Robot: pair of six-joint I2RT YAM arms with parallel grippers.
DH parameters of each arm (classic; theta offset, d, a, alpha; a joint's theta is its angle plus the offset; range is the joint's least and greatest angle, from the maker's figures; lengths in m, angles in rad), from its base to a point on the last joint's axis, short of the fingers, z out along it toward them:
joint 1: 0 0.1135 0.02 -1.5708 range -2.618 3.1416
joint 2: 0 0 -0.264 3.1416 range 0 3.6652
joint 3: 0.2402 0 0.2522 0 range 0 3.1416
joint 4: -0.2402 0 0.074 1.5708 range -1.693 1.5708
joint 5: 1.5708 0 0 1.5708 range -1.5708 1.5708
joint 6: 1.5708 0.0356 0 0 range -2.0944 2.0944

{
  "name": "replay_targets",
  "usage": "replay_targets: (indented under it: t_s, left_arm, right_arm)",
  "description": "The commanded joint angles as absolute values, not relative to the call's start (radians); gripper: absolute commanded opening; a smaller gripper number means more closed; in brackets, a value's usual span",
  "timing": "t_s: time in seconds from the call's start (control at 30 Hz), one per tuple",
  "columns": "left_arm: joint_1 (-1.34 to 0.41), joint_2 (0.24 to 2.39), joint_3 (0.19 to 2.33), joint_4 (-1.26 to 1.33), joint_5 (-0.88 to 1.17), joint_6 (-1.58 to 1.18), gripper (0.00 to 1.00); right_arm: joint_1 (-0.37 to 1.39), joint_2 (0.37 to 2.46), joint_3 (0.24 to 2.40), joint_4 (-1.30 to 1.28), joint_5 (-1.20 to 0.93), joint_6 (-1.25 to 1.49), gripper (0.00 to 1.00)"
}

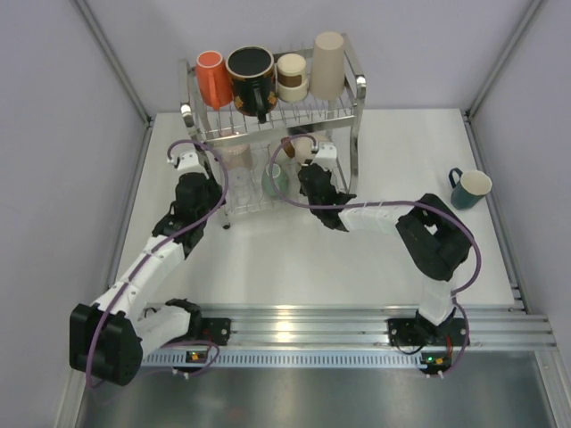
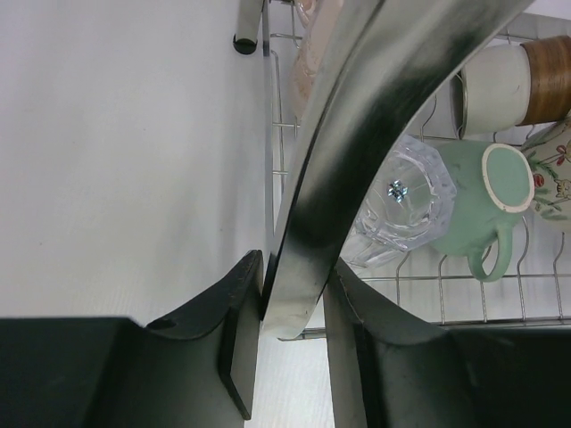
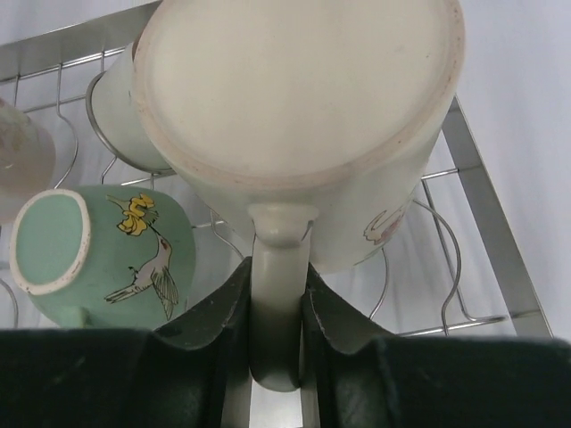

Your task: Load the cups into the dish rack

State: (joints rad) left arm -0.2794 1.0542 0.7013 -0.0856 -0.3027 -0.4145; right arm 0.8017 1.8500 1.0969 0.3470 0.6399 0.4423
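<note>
The dish rack stands at the back of the table. Its top tier carries an orange cup, a black mug, a brown-cream paper cup and a tall beige cup. My left gripper is shut on the rack's left front steel post. My right gripper is shut on the handle of a cream mug, held bottom-up over the lower tier's right end. A clear glass and a green bird mug lie on that tier. A teal cup stands apart on the table.
A pinkish cup lies at the lower tier's left end. The rack's wavy wires and its right frame bar sit just under the held mug. White walls close in the table on three sides.
</note>
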Motion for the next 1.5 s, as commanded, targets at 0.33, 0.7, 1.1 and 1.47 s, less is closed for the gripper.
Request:
replay_targets:
  t_s: [0.33, 0.7, 1.1, 1.47]
  left_arm:
    - [-0.224, 1.029, 0.681, -0.009, -0.216, -0.446, 0.0]
    - [-0.19, 1.04, 0.68, -0.009, -0.144, -0.442, 0.0]
    - [-0.17, 1.063, 0.683, 0.025, -0.109, -0.446, 0.0]
    - [-0.167, 1.08, 0.692, 0.032, -0.1, -0.453, 0.0]
  right_arm:
    - [0.795, 1.897, 1.261, 0.238, 0.833, 0.588, 0.0]
    - [0.759, 1.983, 1.259, 0.484, 0.62, 0.537, 0.0]
    - [0.742, 1.987, 1.19, 0.781, 0.426, 0.408, 0.0]
    - [0.709, 2.022, 1.218, 0.773, 0.356, 0.382, 0.0]
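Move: The right hand already pinches the handle of the upside-down cream mug, bound for the lower rack about 9 cm ahead and 4 cm left. The banded cup lies roughly 5 cm ahead and 5 cm left, the green mug 8 cm left and level. The rack post is already in the left hand's fingers, with that rack spot about 13 cm ahead and 19 cm right of the left hand. Left keeps its post grip; right pushes the handle-held mug about 4 cm forward, then left against the banded cup. ##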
